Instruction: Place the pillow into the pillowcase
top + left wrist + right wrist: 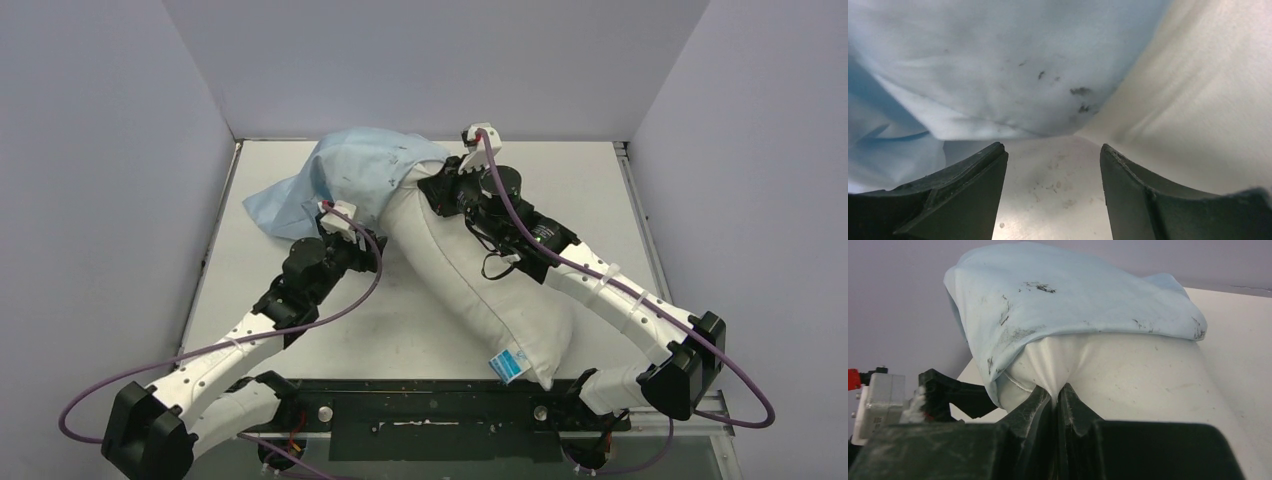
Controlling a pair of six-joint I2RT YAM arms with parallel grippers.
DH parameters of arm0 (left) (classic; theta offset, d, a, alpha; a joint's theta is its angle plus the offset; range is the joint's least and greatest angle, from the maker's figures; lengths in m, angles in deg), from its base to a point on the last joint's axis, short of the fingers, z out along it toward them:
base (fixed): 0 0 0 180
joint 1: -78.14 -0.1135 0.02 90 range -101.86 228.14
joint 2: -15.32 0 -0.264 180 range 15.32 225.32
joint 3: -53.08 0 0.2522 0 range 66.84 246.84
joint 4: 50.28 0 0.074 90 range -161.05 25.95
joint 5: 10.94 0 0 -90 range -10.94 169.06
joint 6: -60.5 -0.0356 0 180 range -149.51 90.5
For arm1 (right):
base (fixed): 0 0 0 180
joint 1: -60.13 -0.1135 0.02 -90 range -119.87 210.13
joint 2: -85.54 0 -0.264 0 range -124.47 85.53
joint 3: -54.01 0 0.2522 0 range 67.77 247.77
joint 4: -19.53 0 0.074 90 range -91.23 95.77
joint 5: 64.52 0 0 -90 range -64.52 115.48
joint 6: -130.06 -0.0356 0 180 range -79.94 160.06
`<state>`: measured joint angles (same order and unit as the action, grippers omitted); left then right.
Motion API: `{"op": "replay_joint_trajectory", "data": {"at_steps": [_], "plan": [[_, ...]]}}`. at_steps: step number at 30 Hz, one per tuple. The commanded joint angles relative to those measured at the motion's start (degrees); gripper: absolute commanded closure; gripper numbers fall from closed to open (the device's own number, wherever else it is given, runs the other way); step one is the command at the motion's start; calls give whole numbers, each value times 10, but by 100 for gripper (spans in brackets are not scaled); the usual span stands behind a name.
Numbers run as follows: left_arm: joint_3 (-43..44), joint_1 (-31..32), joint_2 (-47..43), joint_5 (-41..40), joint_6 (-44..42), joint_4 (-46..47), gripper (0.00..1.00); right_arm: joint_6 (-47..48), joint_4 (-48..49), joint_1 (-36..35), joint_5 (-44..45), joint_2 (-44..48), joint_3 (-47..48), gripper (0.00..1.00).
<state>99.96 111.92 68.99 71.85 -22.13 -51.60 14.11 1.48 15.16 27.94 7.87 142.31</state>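
Observation:
The off-white pillow [470,290] lies diagonally across the table, its far end inside the light blue pillowcase [350,175]. My right gripper [437,190] is at the pillowcase's mouth. In the right wrist view it [1055,396] is shut on a pinch of the pillow [1138,375], just under the pillowcase's hem [1073,295]. My left gripper [347,228] sits at the left side of the mouth. In the left wrist view it [1053,150] is open with only bare table between its fingers, the pillowcase [998,65] ahead on the left and the pillow [1198,100] on the right.
Grey walls close in the table [600,200] on the left, back and right. A blue and white tag [508,365] hangs at the pillow's near corner. A black rail [430,410] with the arm bases runs along the near edge. Purple cables loop beside both arms.

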Motion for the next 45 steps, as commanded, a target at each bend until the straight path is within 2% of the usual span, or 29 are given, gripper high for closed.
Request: {"op": "replay_joint_trajectory", "data": {"at_steps": [1,3,4,8,9,15,19,28,32,36,38,41,45], "plan": [[46,1,45,-1,-26,122,35,-36,161,1,-20,30,24,100],[60,1,66,17,-30,145,40,-39,165,1,-20,33,19,100],[69,1,75,29,-33,146,48,-41,167,1,-20,34,17,100],[81,4,66,86,-24,150,95,-42,169,2,-19,38,10,100],[81,6,56,101,-18,149,100,-41,169,2,-15,39,7,100],[89,39,-12,172,19,100,100,-44,175,19,0,40,-9,100],[78,46,-42,218,53,101,100,-60,184,33,-9,31,-15,100],[101,48,-35,301,73,142,100,-132,215,39,-16,27,-26,100],[139,48,-34,330,92,138,100,-156,157,28,-16,47,-27,100],[158,49,-54,337,134,139,100,-141,56,-31,9,69,-45,100],[152,49,-63,337,156,151,100,-158,45,-44,-1,83,-68,100],[133,49,-70,328,178,165,100,-162,46,-46,-20,86,-76,100],[100,48,-56,285,144,139,100,-132,16,-13,-19,48,-59,100]]}}
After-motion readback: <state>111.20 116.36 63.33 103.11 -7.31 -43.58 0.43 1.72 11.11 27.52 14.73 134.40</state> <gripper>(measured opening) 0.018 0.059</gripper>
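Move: The near part of the pillowcase rim hangs just ahead of the open left fingers, roughly 3 cm forward, level sideways and some 2 cm above. From the left hand, the pillow's gripped corner is about 4 cm ahead, 9 cm right and 11 cm higher; the pillow's middle is some 8 cm back, 18 cm right and 8 cm below. From the right hand, already gripping that corner, this rim lies about 9 cm left, 1 cm back and 9 cm below. Left hand pinches pillowcase rim, lifts about 16 cm, back and rightwards; right hand, gripping pillow, retreats 5 cm. ##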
